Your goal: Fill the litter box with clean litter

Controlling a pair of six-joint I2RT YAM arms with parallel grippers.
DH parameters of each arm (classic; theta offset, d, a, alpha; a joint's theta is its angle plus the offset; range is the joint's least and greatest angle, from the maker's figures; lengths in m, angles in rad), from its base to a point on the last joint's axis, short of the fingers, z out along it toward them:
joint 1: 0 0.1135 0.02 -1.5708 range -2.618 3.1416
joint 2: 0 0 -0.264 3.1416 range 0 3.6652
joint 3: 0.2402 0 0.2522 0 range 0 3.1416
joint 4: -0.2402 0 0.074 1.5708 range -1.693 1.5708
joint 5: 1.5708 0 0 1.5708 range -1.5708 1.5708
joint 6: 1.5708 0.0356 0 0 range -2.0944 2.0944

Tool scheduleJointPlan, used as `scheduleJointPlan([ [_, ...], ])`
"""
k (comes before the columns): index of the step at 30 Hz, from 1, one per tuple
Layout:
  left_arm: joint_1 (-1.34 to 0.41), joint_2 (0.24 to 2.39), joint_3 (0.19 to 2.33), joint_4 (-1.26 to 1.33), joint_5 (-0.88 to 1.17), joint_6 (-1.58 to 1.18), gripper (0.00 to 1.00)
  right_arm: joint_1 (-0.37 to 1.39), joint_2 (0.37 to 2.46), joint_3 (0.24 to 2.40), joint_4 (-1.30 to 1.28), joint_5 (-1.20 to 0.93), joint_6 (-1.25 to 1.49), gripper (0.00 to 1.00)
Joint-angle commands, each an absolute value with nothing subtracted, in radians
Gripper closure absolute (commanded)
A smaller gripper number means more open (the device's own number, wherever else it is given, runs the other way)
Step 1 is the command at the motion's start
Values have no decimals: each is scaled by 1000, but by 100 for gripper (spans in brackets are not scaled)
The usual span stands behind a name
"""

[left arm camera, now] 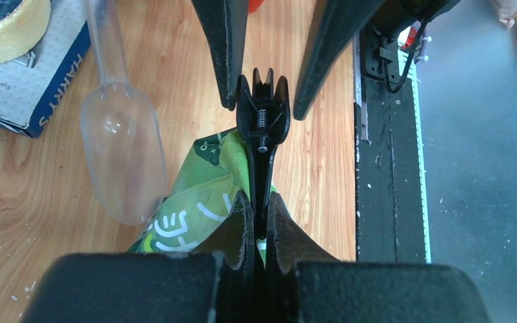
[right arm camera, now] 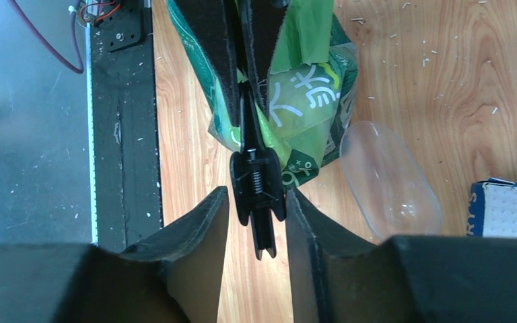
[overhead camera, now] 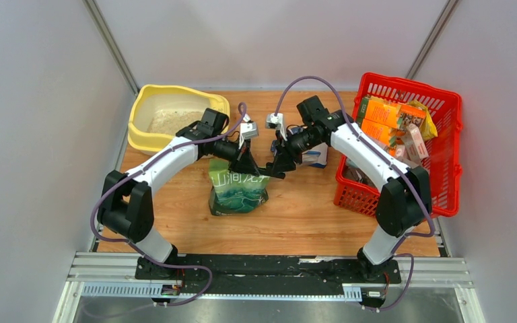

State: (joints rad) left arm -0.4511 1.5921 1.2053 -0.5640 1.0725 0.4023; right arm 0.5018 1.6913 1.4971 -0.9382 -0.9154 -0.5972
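Observation:
The pale yellow litter box (overhead camera: 140,114) stands at the back left with beige granules (overhead camera: 171,121) on its floor. The clean litter's green pouch (overhead camera: 237,192) stands mid-table, its top pinched by a black spring clip (left arm camera: 262,128). My left gripper (left arm camera: 260,198) is shut on the clip's long blade end at the pouch top (left arm camera: 195,202). My right gripper (right arm camera: 256,192) straddles the clip's handle end (right arm camera: 259,188). Its jaws are apart, the right finger (right arm camera: 309,222) against the handle and a gap on the other side. From above, the two grippers (overhead camera: 250,165) (overhead camera: 277,165) face each other over the pouch.
A clear plastic scoop (left arm camera: 121,155) lies on the wood beside the pouch. A blue box (left arm camera: 33,74) sits behind it. The red basket (overhead camera: 444,168) with orange and pink cartons stands at the right. The table's black front rail (right arm camera: 118,121) runs close to the pouch.

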Motion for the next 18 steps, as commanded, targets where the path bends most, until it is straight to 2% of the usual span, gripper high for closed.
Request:
scheduleJointPlan([
  [1, -459, 1600, 1256, -466, 1114, 385, 100, 508, 1703, 1545, -910, -916, -597, 70],
  [2, -460, 1603, 1256, -457, 1109, 374, 98, 508, 1703, 1546, -913, -914, -598, 75],
  [3, -459, 1605, 1258, -454, 1092, 364, 93, 506, 1703, 1549, -916, -914, -604, 81],
  [4, -459, 1606, 1264, -456, 1085, 351, 79, 506, 1701, 1554, -919, -914, -610, 92],
  [5, -459, 1609, 1267, -469, 1081, 353, 73, 505, 1698, 1557, -928, -908, -617, 97],
  [8, -454, 1585, 1258, -483, 1080, 379, 60, 488, 1680, 1572, -957, -911, -630, 100],
  [10, -448, 1556, 1244, -486, 1080, 388, 57, 466, 1678, 1621, -1009, -917, -684, 100],
  [18, -437, 1502, 1207, -552, 1066, 475, 56, 442, 1675, 1775, -1291, -900, -908, 100],
])
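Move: The clip sits between the right fingertips, its middle only about 1 cm to that hand's left and 1 cm lower. The litter bag stands some 10 cm left and 3 cm nearer the base, 12 cm below; the scoop lies about 6 cm ahead, 5 cm right and 17 cm down. From the left hand, which still holds the clip by its near end, the clip's middle is about 4 cm to the right. Shut the right fingers on the clip's handles, squeezing them together, and open the left gripper almost halfway so that it lets go. Then carry the clip up about 5 cm with the right hand, drifting a little right and forward away from the left fingers and rolling slightly; raise the emptied left hand only some 1.5 cm, staying over the bag's top. ##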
